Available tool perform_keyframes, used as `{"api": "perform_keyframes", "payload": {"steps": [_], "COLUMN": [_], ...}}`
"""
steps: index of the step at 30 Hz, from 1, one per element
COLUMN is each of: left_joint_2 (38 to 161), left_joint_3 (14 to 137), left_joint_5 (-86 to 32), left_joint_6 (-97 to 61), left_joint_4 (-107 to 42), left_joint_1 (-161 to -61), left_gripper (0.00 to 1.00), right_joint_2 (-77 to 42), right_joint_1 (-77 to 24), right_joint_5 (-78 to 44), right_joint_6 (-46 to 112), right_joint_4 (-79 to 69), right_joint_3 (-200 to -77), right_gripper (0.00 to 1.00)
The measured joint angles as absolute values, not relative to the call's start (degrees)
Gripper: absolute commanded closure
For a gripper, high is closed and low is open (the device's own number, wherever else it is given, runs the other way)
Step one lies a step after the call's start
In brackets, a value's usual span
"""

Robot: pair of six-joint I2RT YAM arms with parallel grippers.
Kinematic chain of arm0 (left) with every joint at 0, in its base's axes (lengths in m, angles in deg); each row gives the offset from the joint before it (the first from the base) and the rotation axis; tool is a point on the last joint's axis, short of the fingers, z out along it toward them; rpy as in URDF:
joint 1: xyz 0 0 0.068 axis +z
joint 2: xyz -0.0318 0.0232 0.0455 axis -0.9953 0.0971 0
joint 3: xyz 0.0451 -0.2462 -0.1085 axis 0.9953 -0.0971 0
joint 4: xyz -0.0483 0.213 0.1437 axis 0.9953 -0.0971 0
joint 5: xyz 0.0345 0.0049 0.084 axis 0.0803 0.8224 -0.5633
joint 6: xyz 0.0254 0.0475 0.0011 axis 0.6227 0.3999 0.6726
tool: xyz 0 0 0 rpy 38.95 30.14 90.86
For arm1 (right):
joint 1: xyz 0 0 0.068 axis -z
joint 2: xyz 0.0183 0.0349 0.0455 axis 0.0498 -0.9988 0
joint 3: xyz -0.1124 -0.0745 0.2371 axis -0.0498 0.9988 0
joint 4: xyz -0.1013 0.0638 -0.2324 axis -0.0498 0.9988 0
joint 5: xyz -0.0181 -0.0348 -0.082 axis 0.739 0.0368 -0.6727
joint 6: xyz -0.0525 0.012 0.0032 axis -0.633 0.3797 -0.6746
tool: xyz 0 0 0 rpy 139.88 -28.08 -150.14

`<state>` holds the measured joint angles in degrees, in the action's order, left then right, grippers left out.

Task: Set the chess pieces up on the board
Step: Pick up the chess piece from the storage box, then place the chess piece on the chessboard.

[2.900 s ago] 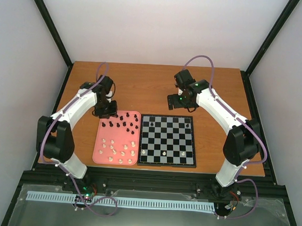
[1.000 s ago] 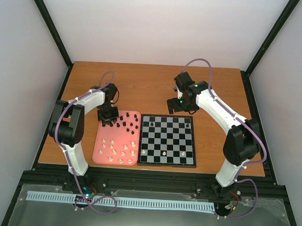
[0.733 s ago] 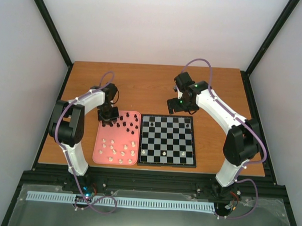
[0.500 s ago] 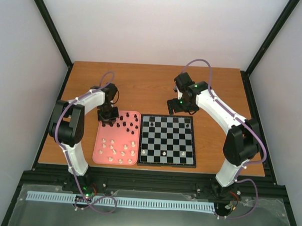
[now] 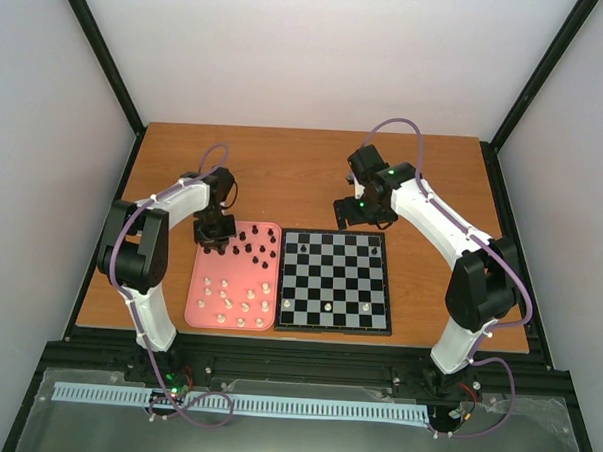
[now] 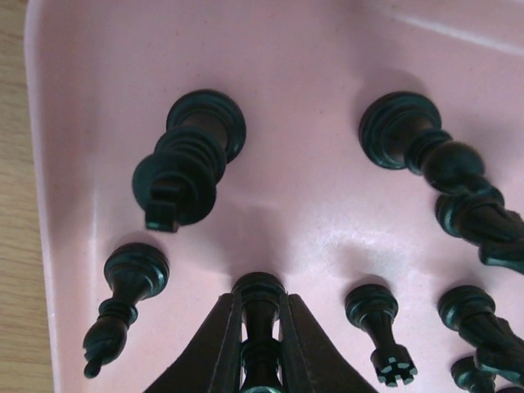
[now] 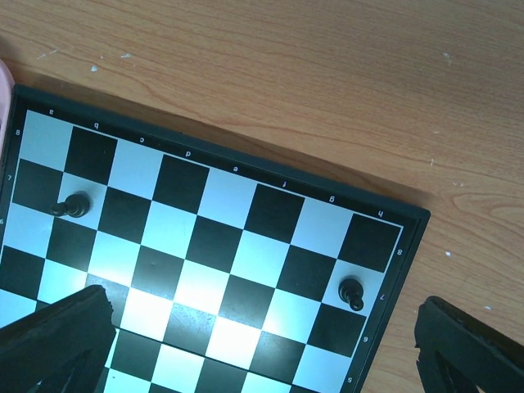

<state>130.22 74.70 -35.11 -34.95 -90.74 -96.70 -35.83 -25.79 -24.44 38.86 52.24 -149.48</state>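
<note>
In the left wrist view my left gripper [image 6: 260, 301] is shut on the stem of a black chess piece [image 6: 259, 286] that stands on the pink tray [image 6: 311, 74]. Other black pieces stand around it: a large one [image 6: 192, 155] ahead, a rook [image 6: 378, 319] to the right. From above, the left gripper [image 5: 217, 244] is at the tray's far left corner. The board [image 5: 349, 278] carries two black pawns [image 7: 74, 206] [image 7: 352, 292] on its far side and three white pieces near its front edge. My right gripper [image 7: 258, 360] hangs open above the board's far edge, holding nothing.
Cream-white pieces [image 5: 240, 301] fill the near half of the tray [image 5: 195, 316], black ones [image 5: 256, 246] the far half. The tray lies against the board's left side. Bare wooden table [image 5: 304, 176] stretches behind both.
Since the oldest frame the left arm has folded and lowered its gripper into the tray's far left corner. The right gripper shifted slightly. Over the last second neither arm visibly moves.
</note>
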Motion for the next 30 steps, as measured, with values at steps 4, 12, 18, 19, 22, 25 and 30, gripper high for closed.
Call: {"api": "perform_keyframes", "payload": {"steps": [4, 12, 18, 19, 22, 25, 30], "left_joint_2": [130.0, 125.4, 122.7, 122.7, 123.1, 125.3, 132.6], "left_joint_3": [75.3, 79.2, 84.2, 85.2, 88.9, 94.7, 105.0], "left_joint_5": [-35.1, -34.0, -32.3, -32.1, -31.3, -30.7, -29.4], "left_joint_6": [-34.8, -33.9, -33.4, -33.4, -33.4, -33.4, -33.6], "left_joint_4": [-92.6, -97.9, -102.2, -102.7, -104.5, -106.0, -107.3], "left_joint_1": [-96.7, -96.7, -97.7, -98.2, -100.8, -104.3, -109.9], "left_gripper": [0.99, 0.99, 0.99, 0.99, 0.99, 0.99, 0.99], "right_joint_2": [-35.8, -35.8, -35.8, -35.8, -35.8, -35.8, -35.8], "right_joint_1": [-25.8, -25.8, -25.4, -25.2, -24.0, -22.6, -20.7], "right_joint_5": [-24.4, -24.7, -25.5, -25.5, -25.6, -25.8, -25.8], "right_joint_6": [38.9, 38.9, 38.7, 38.7, 38.4, 38.2, 38.0], "right_joint_4": [52.2, 52.4, 52.5, 52.5, 52.5, 52.5, 52.5], "right_joint_3": [-149.5, -149.5, -149.5, -149.5, -149.7, -149.7, -149.7], "right_gripper": [0.01, 0.0, 0.0, 0.0, 0.0, 0.0, 0.0]}}
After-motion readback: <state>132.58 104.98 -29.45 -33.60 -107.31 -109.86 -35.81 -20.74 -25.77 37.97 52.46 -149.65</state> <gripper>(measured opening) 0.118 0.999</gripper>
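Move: The black chess piece is already gripped between the left fingers, still standing in the storage box. The chessboard's middle lies some 27 cm right and 7 cm back, slightly lower; its black piece near the far left corner is 19 cm right, 1 cm ahead. In the box, the black king stands 4 cm ahead and 2 cm left, a rook 3 cm right, level. From the right hand the board's middle is 9 cm back, 3 cm left, 13 cm below. Keep the left gripper shut on the black piece and lift it almost straight up out of the storage box, then, still climbing to about 12 cm, swing right some 12 cm and a little forward towards the chessboard, turning clockwise about 15 degrees with the fingertips tilting slightly outward. Meanwhile ease the open right gripper a few centimetres right and slightly forward. ##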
